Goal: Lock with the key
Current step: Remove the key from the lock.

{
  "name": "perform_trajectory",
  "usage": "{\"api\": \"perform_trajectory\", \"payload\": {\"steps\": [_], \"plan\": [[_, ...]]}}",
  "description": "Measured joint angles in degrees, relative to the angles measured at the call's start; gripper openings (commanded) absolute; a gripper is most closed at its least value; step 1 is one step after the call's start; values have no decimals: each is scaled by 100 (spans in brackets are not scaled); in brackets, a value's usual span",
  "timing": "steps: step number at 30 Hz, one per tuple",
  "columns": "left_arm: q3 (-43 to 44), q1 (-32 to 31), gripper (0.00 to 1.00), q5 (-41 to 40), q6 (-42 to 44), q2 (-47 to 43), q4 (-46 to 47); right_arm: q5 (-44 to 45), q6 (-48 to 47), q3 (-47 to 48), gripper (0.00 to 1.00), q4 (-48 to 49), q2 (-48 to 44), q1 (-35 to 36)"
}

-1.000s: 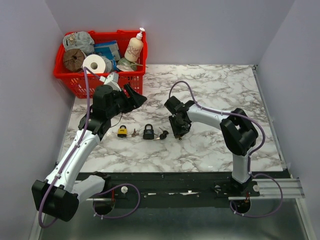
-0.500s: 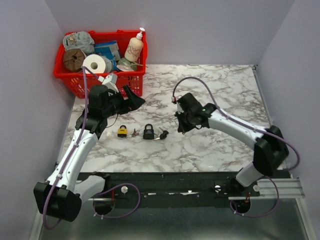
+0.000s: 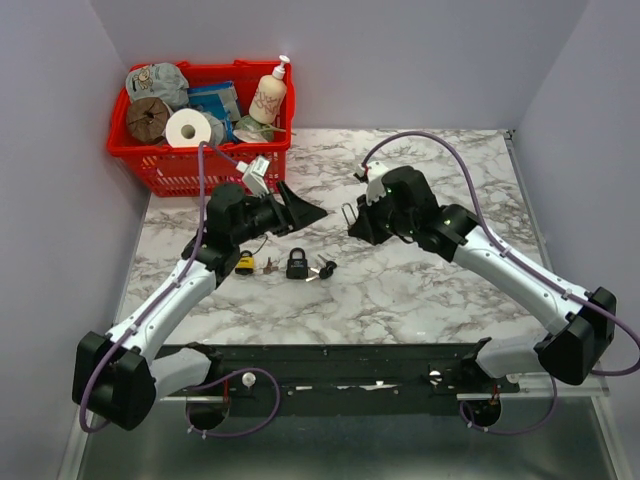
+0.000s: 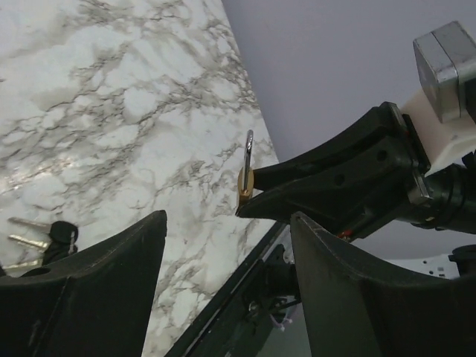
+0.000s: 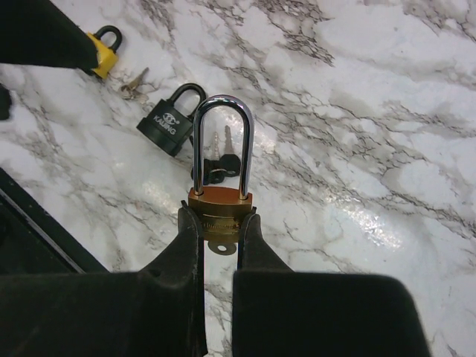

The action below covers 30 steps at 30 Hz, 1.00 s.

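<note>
My right gripper (image 5: 219,223) is shut on the body of a brass padlock (image 5: 219,210) and holds it above the table, its long silver shackle (image 5: 223,141) pointing away from the wrist. A silver key head (image 5: 221,248) shows just under the lock's body, between the fingers. From above, the right gripper (image 3: 361,222) and brass padlock (image 3: 349,215) sit mid-table. My left gripper (image 3: 305,212) stands open a short way left of the lock, facing it. In the left wrist view the left gripper (image 4: 227,282) has nothing between its jaws, and the brass padlock (image 4: 245,182) appears beyond it.
A black padlock (image 3: 297,265) lies on the marble with loose keys (image 3: 325,268) beside it. A yellow padlock (image 3: 245,263) with small keys (image 3: 268,265) lies further left. A red basket (image 3: 150,165) of household items stands at the back left.
The right gripper has closed on the brass padlock and lifted it off the table. The left gripper has swung right, toward the lock.
</note>
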Motion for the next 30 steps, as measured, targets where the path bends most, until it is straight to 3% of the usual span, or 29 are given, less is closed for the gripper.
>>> {"api": "perform_trajectory", "payload": {"steps": [10, 13, 17, 20, 22, 23, 24, 26, 27, 30], "plan": [[225, -634, 56, -267, -439, 929, 643, -564, 221, 177, 1, 7, 17, 133], [289, -728, 42, -308, -527, 1016, 765, -612, 254, 177, 1, 7, 15, 173], [293, -813, 14, -363, -632, 1034, 859, -619, 304, 177, 1, 7, 17, 192], [293, -863, 0, -393, -721, 1047, 942, -610, 345, 177, 1, -4, 17, 192], [293, -863, 0, -415, -758, 1064, 938, -584, 354, 179, 1, -4, 17, 192], [293, -863, 0, -415, -763, 1075, 942, -577, 365, 179, 5, -9, 17, 192], [293, -866, 0, -415, -769, 1086, 944, -575, 372, 179, 28, -22, 17, 190], [293, -863, 0, -411, -778, 1088, 946, -581, 387, 179, 58, -35, 17, 190], [293, -863, 0, -411, -780, 1088, 949, -612, 387, 184, 79, -28, 17, 186], [293, -820, 0, -372, -785, 1093, 966, -935, 282, 184, 96, -37, -2, 157]]}}
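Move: Between the right fingers the brass padlock is held by its body, its shackle's middle some 4 cm ahead of that hand, 1 cm left and 1 cm higher; the key sits in the body about 3 cm behind that hand and slightly below. From the open left hand the shackle lies about 9 cm to the right, 2 cm ahead and 2 cm lower. On the table some 21 cm below the right hand, level with it, lie black keys 7 cm left and a black padlock 14 cm left. Reaching about 6 cm to the right, the left hand brings its open fingers around the brass padlock's shackle and shuts them on it, while the right hand carries the lock some 2.5 cm left, 2 cm back and slightly up to meet them, then holds still. Once the left has closed, the right fingers open wide, let go of the body and begin easing back. ##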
